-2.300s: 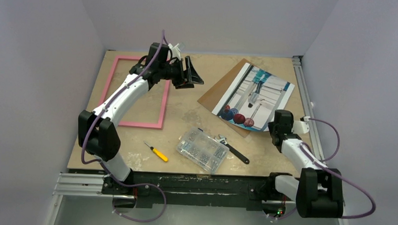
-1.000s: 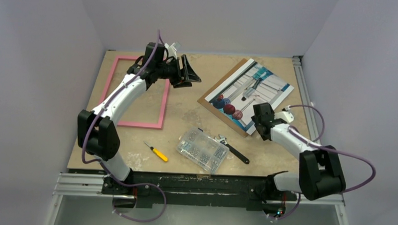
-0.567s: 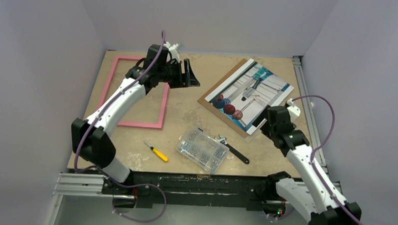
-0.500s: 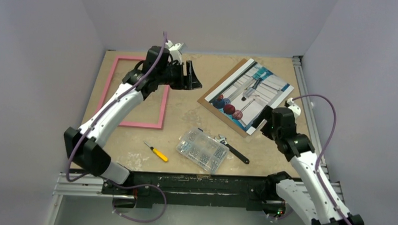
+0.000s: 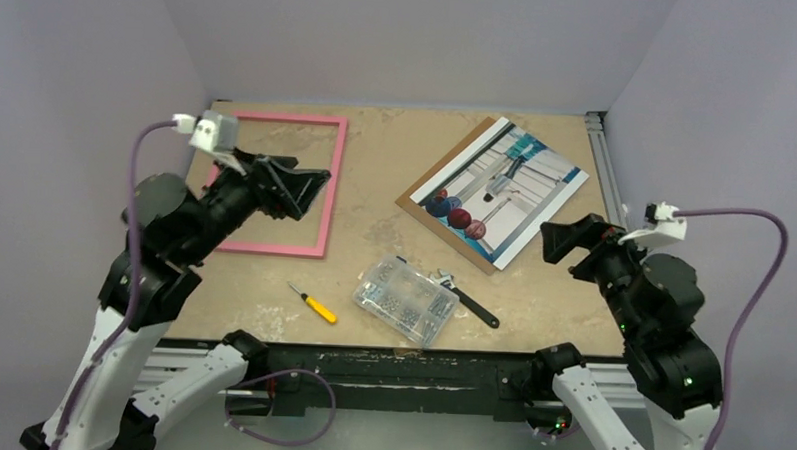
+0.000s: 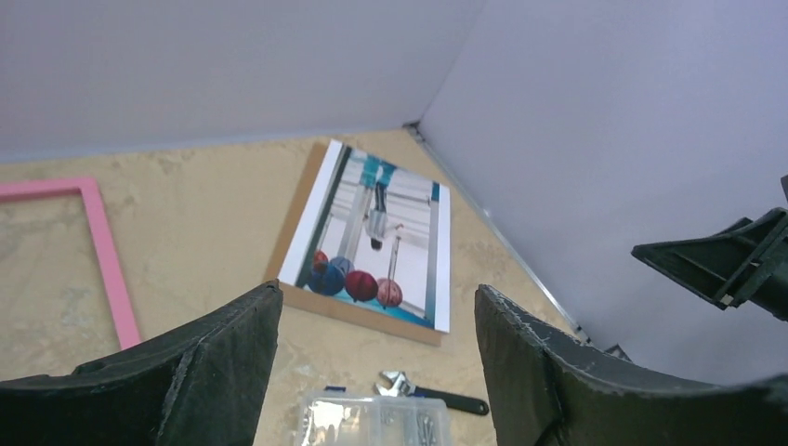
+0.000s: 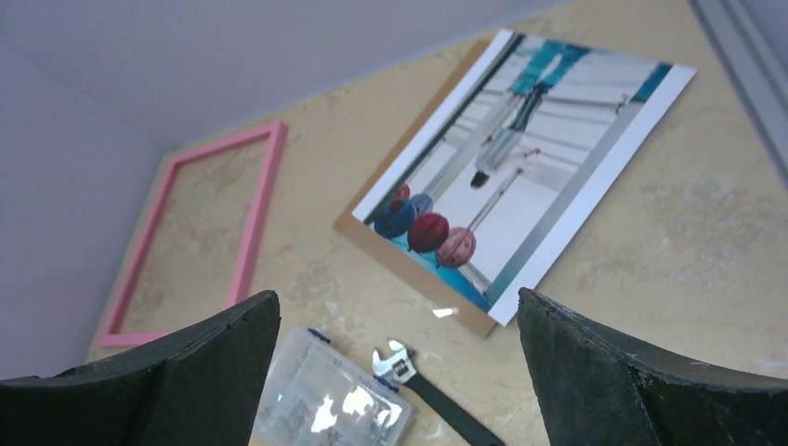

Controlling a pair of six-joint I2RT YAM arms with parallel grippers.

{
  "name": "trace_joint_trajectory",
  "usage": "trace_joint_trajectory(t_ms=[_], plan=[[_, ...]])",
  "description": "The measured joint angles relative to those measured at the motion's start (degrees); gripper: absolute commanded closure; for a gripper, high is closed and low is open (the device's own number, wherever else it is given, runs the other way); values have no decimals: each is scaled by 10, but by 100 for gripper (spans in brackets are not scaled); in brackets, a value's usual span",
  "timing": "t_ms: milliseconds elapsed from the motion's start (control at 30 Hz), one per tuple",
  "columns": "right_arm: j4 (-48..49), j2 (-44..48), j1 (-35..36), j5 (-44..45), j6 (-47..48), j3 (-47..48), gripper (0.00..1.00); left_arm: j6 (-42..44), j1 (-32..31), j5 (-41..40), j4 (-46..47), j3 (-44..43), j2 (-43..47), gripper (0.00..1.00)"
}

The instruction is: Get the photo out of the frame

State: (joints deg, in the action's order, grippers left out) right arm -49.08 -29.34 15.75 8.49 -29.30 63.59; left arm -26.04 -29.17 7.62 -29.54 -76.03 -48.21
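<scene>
The pink frame (image 5: 334, 183) lies flat at the table's far left, with bare table showing through its opening; it also shows as the frame (image 6: 107, 269) and the frame (image 7: 251, 223) in the wrist views. The photo (image 5: 511, 189) rests face up at the far right on a brown backing board (image 5: 426, 191), apart from the frame. Both wrist views catch the photo (image 6: 381, 232) (image 7: 530, 167). My left gripper (image 5: 314, 194) hangs open and empty above the frame's right side. My right gripper (image 5: 559, 249) is open and empty, raised near the photo's near right corner.
A clear screw box (image 5: 405, 300) sits front centre, a black-handled wrench (image 5: 467, 299) just right of it and a yellow screwdriver (image 5: 314, 304) to its left. A metal rail (image 5: 604, 182) runs along the table's right edge. Grey walls close in three sides.
Both arms have risen. The left gripper has left the far centre for the frame's side. The right gripper has opened wider. Photo and board have stayed put.
</scene>
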Motion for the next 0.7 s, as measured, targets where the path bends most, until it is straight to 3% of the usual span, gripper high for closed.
trace_joint_trajectory(t_ms=[233,700], plan=[[-8,9,0,24,28,82,1,19,0,-66,24,-1,104,25],[-1,51,0,72,43,159,1,62,0,-138,34,9,157,23]])
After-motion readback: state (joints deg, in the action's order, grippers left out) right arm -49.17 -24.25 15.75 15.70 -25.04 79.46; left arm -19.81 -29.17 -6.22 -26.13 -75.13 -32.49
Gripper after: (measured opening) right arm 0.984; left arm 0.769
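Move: The photo, out of its frame and lying on the brown backing board, is straight ahead of the right hand, about 31 cm out and 31 cm down. From that hand the wrench is some 6 cm ahead and 9 cm left, the parts box 5 cm ahead and 22 cm left. For the left hand the photo lies about 28 cm ahead, 37 cm right and 41 cm down, while the empty pink frame is 28 cm ahead and 17 cm left. The photo is left lying as both empty, open hands keep drawing away from it. The right rises about 11 cm, pulling back some 6 cm and a little to the right, its fingertips tipping up about 20 degrees; the left goes left, up and back, tilting up likewise and turning somewhat counter-clockwise. ##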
